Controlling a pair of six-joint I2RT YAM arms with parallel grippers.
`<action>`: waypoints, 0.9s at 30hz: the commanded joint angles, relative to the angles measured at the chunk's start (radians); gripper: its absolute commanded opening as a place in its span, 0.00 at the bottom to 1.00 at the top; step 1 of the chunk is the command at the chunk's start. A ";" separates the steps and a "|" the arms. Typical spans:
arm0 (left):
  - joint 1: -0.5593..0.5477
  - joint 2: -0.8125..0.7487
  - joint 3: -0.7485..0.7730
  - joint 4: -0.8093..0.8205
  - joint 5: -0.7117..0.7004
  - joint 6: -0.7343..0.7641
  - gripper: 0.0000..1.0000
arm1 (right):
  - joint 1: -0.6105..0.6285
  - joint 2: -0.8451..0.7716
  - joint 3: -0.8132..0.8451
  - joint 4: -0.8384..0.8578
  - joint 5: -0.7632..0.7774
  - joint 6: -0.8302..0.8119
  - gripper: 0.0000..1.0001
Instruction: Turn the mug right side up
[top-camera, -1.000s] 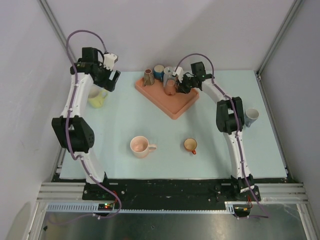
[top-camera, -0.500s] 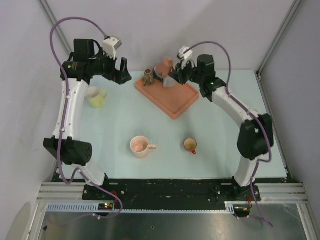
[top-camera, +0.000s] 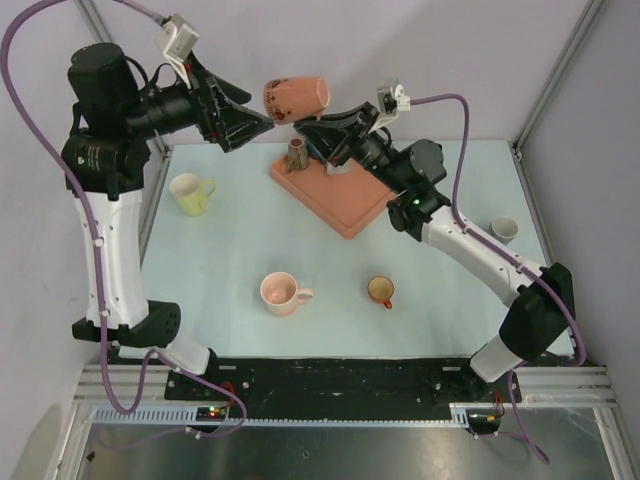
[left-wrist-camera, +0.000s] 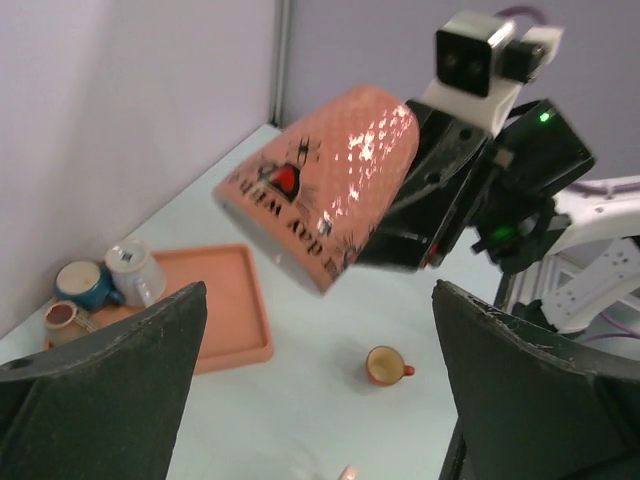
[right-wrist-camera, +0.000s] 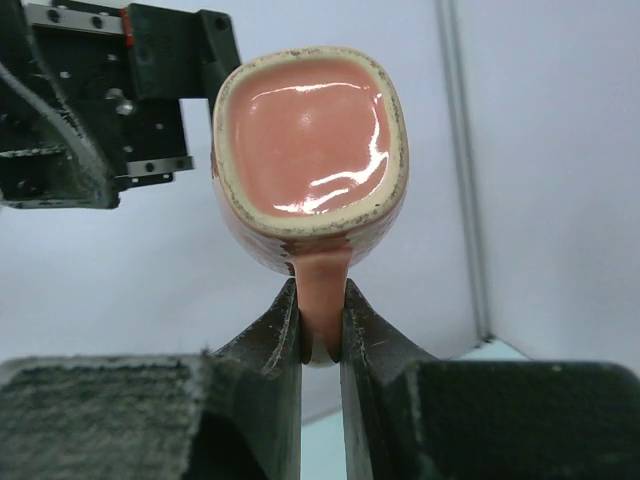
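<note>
The salmon-pink mug (top-camera: 296, 97) hangs high above the table, lying on its side. My right gripper (top-camera: 323, 119) is shut on its handle from below. In the right wrist view one glossy pink end of the mug (right-wrist-camera: 308, 135) faces the camera, and the handle is pinched between the fingers of the right gripper (right-wrist-camera: 322, 325). My left gripper (top-camera: 258, 118) is open, just left of the mug and pointing at it without touching. In the left wrist view the mug (left-wrist-camera: 320, 190) sits above and between the spread jaws of the left gripper (left-wrist-camera: 318, 300).
An orange tray (top-camera: 345, 205) at the back centre holds a brown mug (top-camera: 297, 153) and others partly hidden. On the table stand a yellow mug (top-camera: 190, 192), a pink mug (top-camera: 282, 293), a small orange cup (top-camera: 380, 290) and a grey cup (top-camera: 504, 229).
My right gripper has lifted the salmon mug off the tray and high into the air, turning it sideways. My left arm has risen and swung its open gripper toward the mug.
</note>
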 joint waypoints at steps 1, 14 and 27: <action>-0.012 -0.012 0.024 0.077 0.067 -0.140 0.96 | 0.042 -0.013 0.016 0.216 0.021 0.119 0.00; -0.044 -0.016 -0.018 0.305 0.222 -0.423 0.65 | 0.104 0.088 0.092 0.222 -0.046 0.193 0.00; -0.044 -0.021 -0.168 0.471 0.235 -0.617 0.00 | 0.130 0.240 0.167 0.177 -0.147 0.167 0.00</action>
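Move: The pink mug hangs in the air on its side, mouth facing left, its middle about 9 cm to the right of the left hand's open fingers, 4 cm farther out and 3 cm higher. From the right hand, already shut on its handle, that middle is some 5 cm up, 2 cm ahead and 1 cm left. The left fingers wait about 10 cm left of the right hand, 2 cm back and 2 cm higher. The orange tray lies roughly 46 cm below the right hand, 17 cm ahead, 2 cm to its right. The mug, its handle still gripped by the right hand, is brought about 5 cm left and less far back, turning some 15 degrees counter-clockwise, towards the left gripper. The left hand eases right, back and up, about 3 cm each way, turns clockwise while tipping slightly down, and closes from wide open to nearly shut, pinching the mug's wall at the rim on the side nearer the robot. ##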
